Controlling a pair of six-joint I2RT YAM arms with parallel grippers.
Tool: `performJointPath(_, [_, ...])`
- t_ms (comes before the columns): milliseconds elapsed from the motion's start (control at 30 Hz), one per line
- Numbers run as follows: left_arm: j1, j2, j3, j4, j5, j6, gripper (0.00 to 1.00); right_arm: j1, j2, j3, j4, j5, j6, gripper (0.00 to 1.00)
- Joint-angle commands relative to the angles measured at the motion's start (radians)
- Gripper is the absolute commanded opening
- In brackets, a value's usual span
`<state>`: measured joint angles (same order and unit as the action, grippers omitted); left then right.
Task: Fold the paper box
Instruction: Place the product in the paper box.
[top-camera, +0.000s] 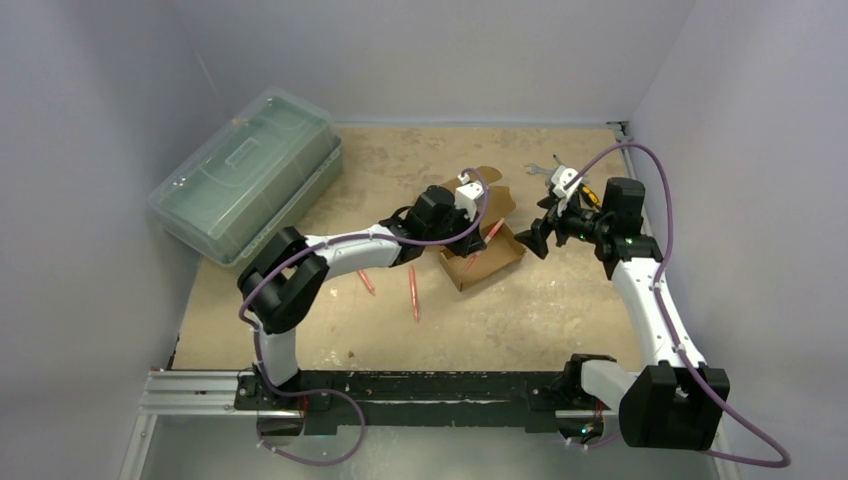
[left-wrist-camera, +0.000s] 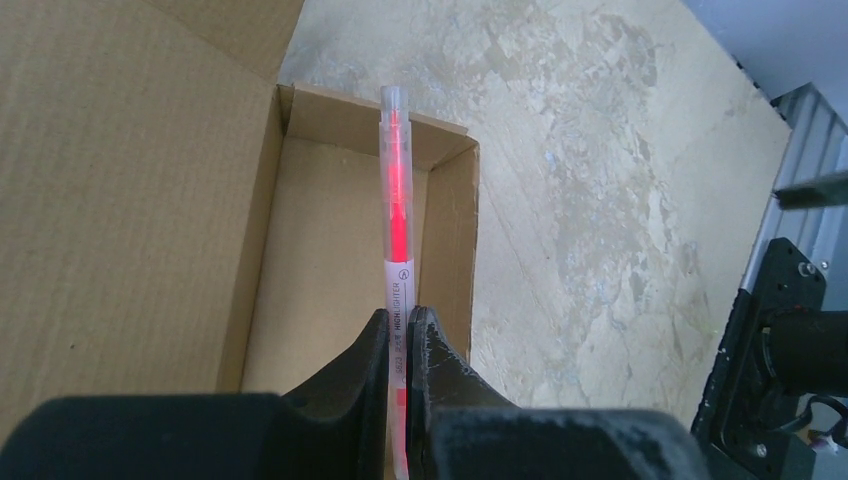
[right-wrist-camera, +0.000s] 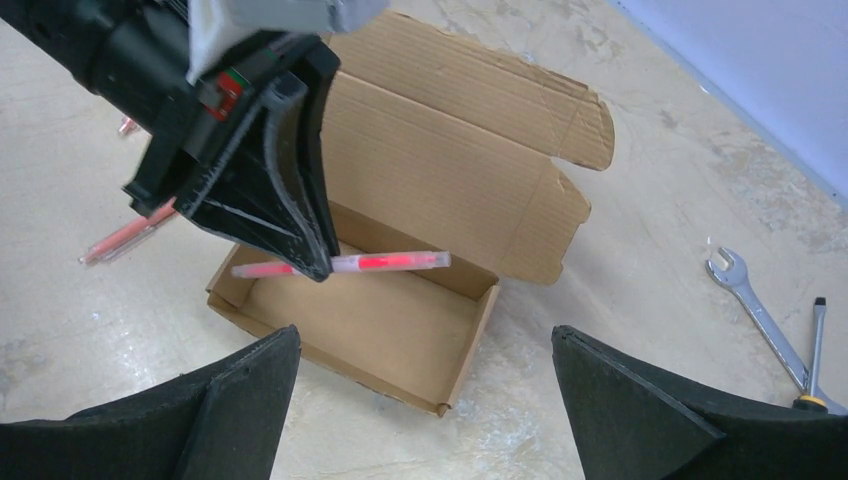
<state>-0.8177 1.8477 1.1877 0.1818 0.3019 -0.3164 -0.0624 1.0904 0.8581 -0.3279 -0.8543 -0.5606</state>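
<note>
The paper box (top-camera: 490, 262) is a brown cardboard tray on the table, its lid (right-wrist-camera: 450, 150) lying open behind it. My left gripper (left-wrist-camera: 402, 330) is shut on a red highlighter (left-wrist-camera: 397, 180) and holds it level just above the tray's inside (left-wrist-camera: 320, 270). In the right wrist view the highlighter (right-wrist-camera: 390, 262) spans the box (right-wrist-camera: 380, 330) near its back wall, pinched by the left gripper (right-wrist-camera: 312, 262). My right gripper (right-wrist-camera: 425, 332) hangs open right of the box, nothing between its fingers. From above, the left gripper (top-camera: 468, 238) is over the box and the right gripper (top-camera: 535, 240) beside it.
A large translucent green case (top-camera: 245, 170) stands at the back left. Two more red pens (top-camera: 413, 292) (top-camera: 366, 281) lie on the table in front of the left arm. A wrench (right-wrist-camera: 755, 310) and a screwdriver (right-wrist-camera: 815, 350) lie at the back right.
</note>
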Motion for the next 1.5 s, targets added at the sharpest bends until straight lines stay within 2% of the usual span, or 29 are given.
performJointPath(0, [-0.018,0.054,0.094,-0.034,-0.049,0.023,0.03,-0.007,-0.024,-0.005,0.024,0.003,0.004,0.99])
performJointPath(100, [-0.025,0.092,0.139,-0.062,-0.066,0.029,0.10,-0.008,-0.026,-0.005,0.023,0.003,0.004,0.99])
performJointPath(200, [-0.032,0.106,0.164,-0.092,-0.096,0.031,0.22,-0.008,-0.026,-0.005,0.023,0.003,0.004,0.99])
performJointPath(400, [-0.036,0.038,0.142,-0.089,-0.158,0.013,0.32,-0.009,-0.027,-0.005,0.023,0.002,0.004,0.99])
performJointPath(500, [-0.037,-0.049,0.092,-0.066,-0.204,0.003,0.33,-0.013,-0.027,-0.005,0.022,0.002,0.004,0.99])
performJointPath(733, [-0.036,-0.325,-0.144,-0.021,-0.298,-0.044,0.38,-0.016,-0.019,-0.004,0.021,-0.001,0.004,0.99])
performJointPath(800, [-0.035,-0.434,-0.221,-0.018,-0.349,-0.069,0.42,-0.016,-0.020,-0.004,0.026,-0.005,0.004,0.99])
performJointPath(867, [-0.035,-0.523,-0.297,-0.020,-0.418,-0.101,0.55,-0.016,-0.011,0.002,0.031,-0.021,0.004,0.99])
performJointPath(967, [-0.035,-0.627,-0.403,-0.044,-0.553,-0.200,0.93,-0.017,-0.014,-0.002,0.017,0.013,-0.008,0.99])
performJointPath(1000, [-0.033,-0.651,-0.438,-0.059,-0.583,-0.231,0.98,-0.017,-0.021,-0.009,0.023,0.022,-0.008,0.99])
performJointPath(1200, [-0.030,-0.730,-0.549,-0.103,-0.568,-0.339,0.98,-0.020,-0.022,-0.014,0.032,0.021,-0.001,0.99])
performJointPath(1467, [-0.030,-0.705,-0.627,-0.141,-0.568,-0.541,0.93,-0.020,-0.023,-0.016,0.035,0.014,0.000,0.99])
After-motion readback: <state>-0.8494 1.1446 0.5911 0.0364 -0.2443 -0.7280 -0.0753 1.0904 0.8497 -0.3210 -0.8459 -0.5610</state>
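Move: My left hand still holds the highlighter over the open paper box. The box's middle is some 8 cm below that hand, about 2 cm ahead and 1 cm to the right. The nearer loose highlighter lies about 18 cm left of the hand and 7 cm back, the farther one roughly 30 cm left and 4 cm back, both some 10 cm lower. From my right hand the box is about 12 cm left, 1 cm ahead and 17 cm below. I ease my left hand down about 2.5 cm into or just over the box, drifting slightly forward and right, and part the fingers to let go of the highlighter. Then I lift well clear and arc some 18 cm left and a little back, opening wide and turning about 35 degrees counter-clockwise, before sinking again towards the nearer loose highlighter, still without touching it. ##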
